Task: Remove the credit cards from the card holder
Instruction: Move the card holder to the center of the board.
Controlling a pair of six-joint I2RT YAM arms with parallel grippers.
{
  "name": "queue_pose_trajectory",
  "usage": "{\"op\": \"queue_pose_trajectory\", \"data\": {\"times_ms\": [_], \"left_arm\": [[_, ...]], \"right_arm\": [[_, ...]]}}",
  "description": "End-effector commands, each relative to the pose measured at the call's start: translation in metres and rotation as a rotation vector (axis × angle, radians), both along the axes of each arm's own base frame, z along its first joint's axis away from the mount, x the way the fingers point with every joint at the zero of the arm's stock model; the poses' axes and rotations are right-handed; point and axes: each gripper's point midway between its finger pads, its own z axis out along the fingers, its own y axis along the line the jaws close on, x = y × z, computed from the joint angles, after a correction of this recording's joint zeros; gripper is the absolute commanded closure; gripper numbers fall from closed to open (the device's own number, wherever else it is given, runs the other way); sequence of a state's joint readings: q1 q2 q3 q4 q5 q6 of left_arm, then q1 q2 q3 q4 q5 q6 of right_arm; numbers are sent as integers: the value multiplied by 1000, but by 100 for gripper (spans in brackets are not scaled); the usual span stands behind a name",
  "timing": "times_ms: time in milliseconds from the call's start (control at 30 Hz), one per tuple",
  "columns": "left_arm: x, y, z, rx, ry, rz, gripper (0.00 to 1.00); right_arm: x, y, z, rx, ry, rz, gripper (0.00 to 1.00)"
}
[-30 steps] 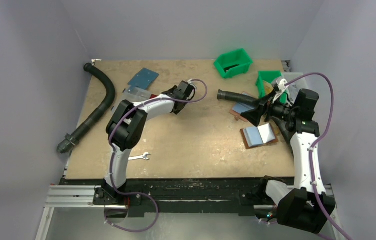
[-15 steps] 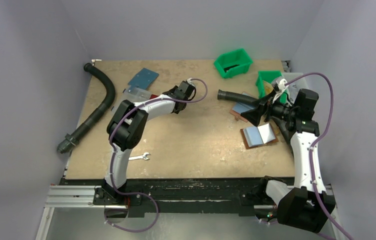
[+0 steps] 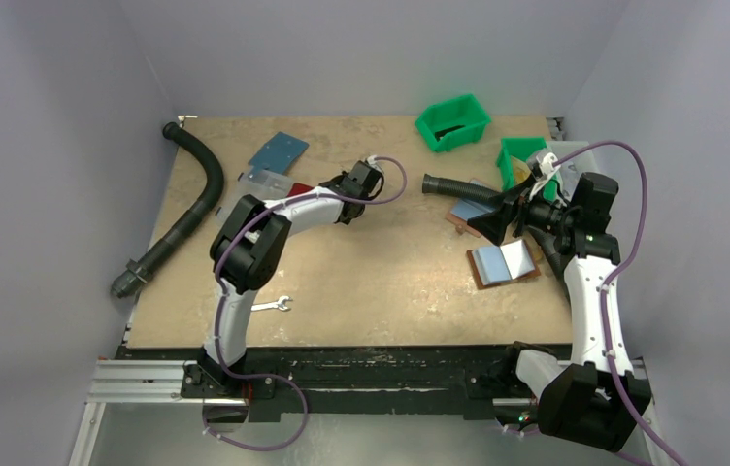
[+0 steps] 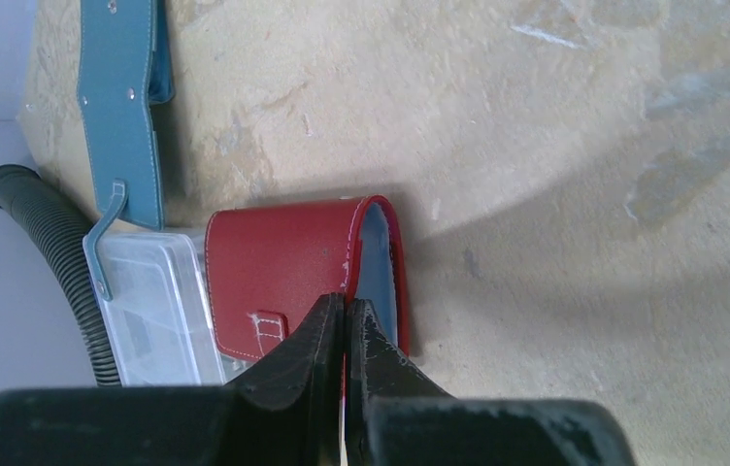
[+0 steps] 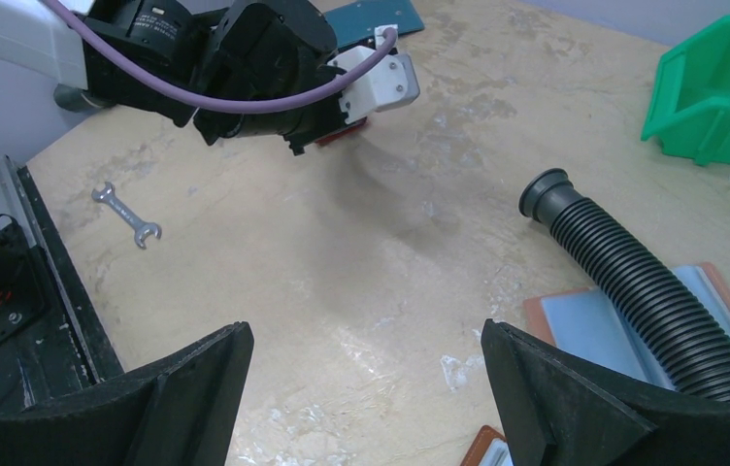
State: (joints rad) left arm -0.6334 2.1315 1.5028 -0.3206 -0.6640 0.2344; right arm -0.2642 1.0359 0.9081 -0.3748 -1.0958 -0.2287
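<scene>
The card holder [image 4: 279,277], dark red with white stitching and a small tab, lies partly folded on the table beside a clear plastic box. Its top cover curls up, and a pale blue lining [image 4: 378,272] shows inside. My left gripper [image 4: 345,309] is shut on the edge of that cover, with a sliver of red between the fingers. From above, the holder [image 3: 301,186] shows just left of the left gripper [image 3: 334,197]. No credit cards can be made out; they are hidden inside. My right gripper [image 5: 366,335] hangs wide open over bare table, far to the right.
A clear plastic box [image 4: 152,306], a blue folder [image 4: 123,107] and a black hose [image 4: 46,252] lie by the holder. A second hose [image 5: 633,282] crosses brown folders [image 3: 503,262] on the right. Two green bins [image 3: 452,121] stand at the back. A wrench [image 5: 128,216] lies near the front.
My left gripper has closed from part open to shut on the holder's cover and shifted slightly; red now shows beside it from above. The right arm has not moved.
</scene>
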Motion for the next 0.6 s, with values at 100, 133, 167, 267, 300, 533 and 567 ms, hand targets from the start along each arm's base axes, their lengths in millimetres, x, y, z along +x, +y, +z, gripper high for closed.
{"op": "queue_pose_trajectory", "data": {"times_ms": [100,133,167,267,300,533,567], "left_arm": [[-30,-53,48,-149,-38,-126,100],[-40,-62,52,-177,-32,-141,100],[-49,-71,54,-206,-24,-156,100],[-81,-94,52,-323,36,-179,100],[-92,-100,49,-368,60,-175,100],[-160,-158,40,-662,169,-159,100],[-168,-166,40,-686,176,-158,100]], "right_arm": [[-1,3,4,8,-24,25,1],[-1,3,4,7,-24,25,1],[-1,3,4,7,-23,24,1],[-1,3,4,7,-23,25,1],[-1,2,4,6,-24,25,1],[1,2,0,5,-13,21,1],[1,1,0,4,-11,19,1]]}}
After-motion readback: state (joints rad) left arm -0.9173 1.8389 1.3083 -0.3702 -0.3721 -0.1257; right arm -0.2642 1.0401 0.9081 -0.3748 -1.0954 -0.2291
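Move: The left hand already pinches the red card holder; the board's center lies about 15 cm back and 13 cm to its right, some 2 cm lower. From that hand the clear plastic box is roughly 19 cm left and 3 cm back, the blue holder 9 cm ahead and 16 cm left. The board's center lies about level with the right hand, some 25 cm to its left and 22 cm below. Left hand, still pinching the card holder, carries it about 19 cm back-right towards the center, left side dipping. ##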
